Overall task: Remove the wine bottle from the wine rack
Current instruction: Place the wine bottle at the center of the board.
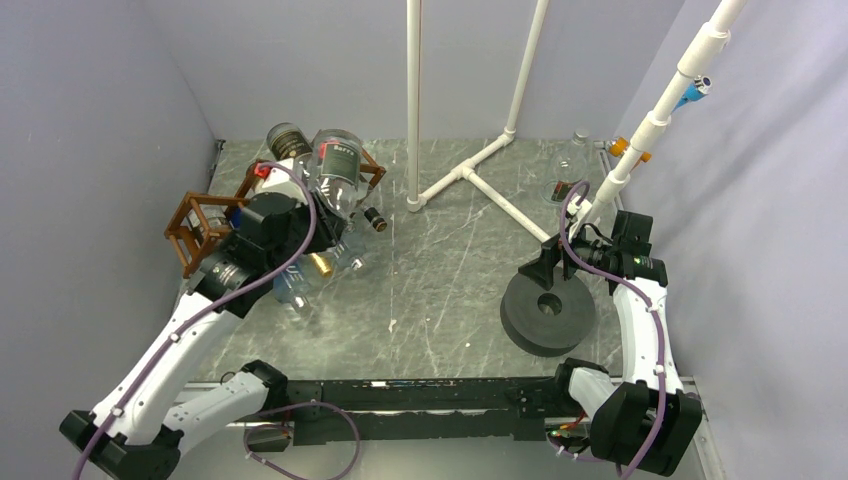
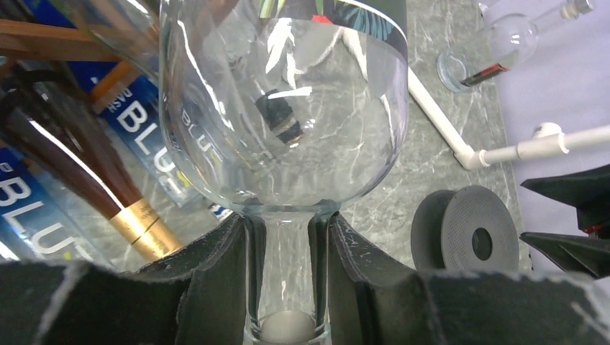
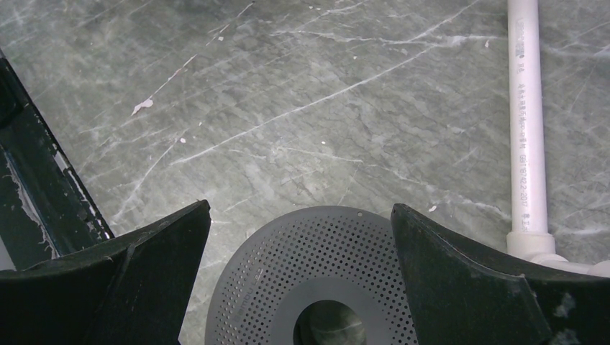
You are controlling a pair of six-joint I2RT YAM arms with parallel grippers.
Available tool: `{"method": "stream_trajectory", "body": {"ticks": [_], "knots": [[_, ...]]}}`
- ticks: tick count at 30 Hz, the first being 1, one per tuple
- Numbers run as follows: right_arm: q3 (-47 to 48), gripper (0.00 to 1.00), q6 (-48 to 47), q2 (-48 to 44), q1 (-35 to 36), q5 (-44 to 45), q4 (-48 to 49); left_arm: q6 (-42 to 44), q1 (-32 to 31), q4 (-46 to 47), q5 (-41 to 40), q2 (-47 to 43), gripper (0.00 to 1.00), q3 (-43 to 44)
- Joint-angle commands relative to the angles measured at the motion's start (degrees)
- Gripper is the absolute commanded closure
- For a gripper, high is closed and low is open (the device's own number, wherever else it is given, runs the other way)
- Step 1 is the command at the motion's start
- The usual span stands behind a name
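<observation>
A clear glass wine bottle [image 2: 288,108] with a dark label fills the left wrist view. Its neck runs down between my left gripper [image 2: 288,269], whose fingers [image 2: 208,273] press it from both sides. From above, the bottle [image 1: 335,172] points its base up and back, over the right end of the brown wooden wine rack [image 1: 195,225], and the left gripper [image 1: 308,212] is shut on its neck. Whether the bottle still touches the rack I cannot tell. My right gripper [image 3: 301,207] stands open over a grey perforated spool [image 3: 324,280], holding nothing.
More bottles lie in the rack: a dark-labelled one [image 1: 288,140], blue-labelled ones [image 2: 144,122] and a gold-capped one [image 2: 140,226]. A white pipe frame [image 1: 470,175] stands mid-back. A small clear bottle [image 1: 572,165] is at the back right. The spool [image 1: 548,310] sits at the right.
</observation>
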Motion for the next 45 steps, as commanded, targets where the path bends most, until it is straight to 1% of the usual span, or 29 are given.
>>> {"method": "stream_trajectory", "body": {"ticks": [1,12,24,34,41,45], "knots": [[1.4,0.0,-0.3,-0.5,0.3,-0.1,1.9,0.3,-3.2,18.9,-1.5,-0.1,1.0,7.0],[1.4,0.0,-0.8,-0.4,0.6,-0.2,1.5,1.0,-12.3,19.7,-1.8,4.6,1.0,8.9],[1.7,0.0,-2.6,-1.0,0.6,-1.7,0.1,-0.7,-19.6,21.3,-1.3,8.1,1.0,7.8],[3.0,0.0,-10.7,-1.9,0.6,-7.9,-6.7,-4.1,-23.7,22.0,0.6,10.7,1.0,5.7],[3.5,0.0,-16.5,-1.6,0.6,-9.4,-11.6,-7.0,-25.3,23.1,1.4,10.5,1.0,2.7],[4.3,0.0,-22.0,-1.4,0.6,-10.3,-15.6,-8.9,-25.9,22.3,2.4,11.0,1.0,1.7]]}}
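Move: The board's centre, where the bottle is to go, lies about 14 cm to the right of the left hand, 5 cm back and 27 cm below. The foot of the upright white post is some 13 cm right and 8 cm ahead; the wine rack's middle is roughly 14 cm left and 6 cm ahead; the gold-capped bottle in it is 10 cm left and 3 cm ahead. From the right hand the centre lies about 23 cm left, 3 cm back. Swinging right, away from the rack towards the board's centre, the left hand carries the bottle about 15 cm, soon drawing back some 6 cm and sinking 5 cm as it turns about 25 degrees clockwise and finally tips down slightly. Its fingers keep their pinch on the neck. Late on, the open right hand eases about 3 cm back and left, turning counter-clockwise. ##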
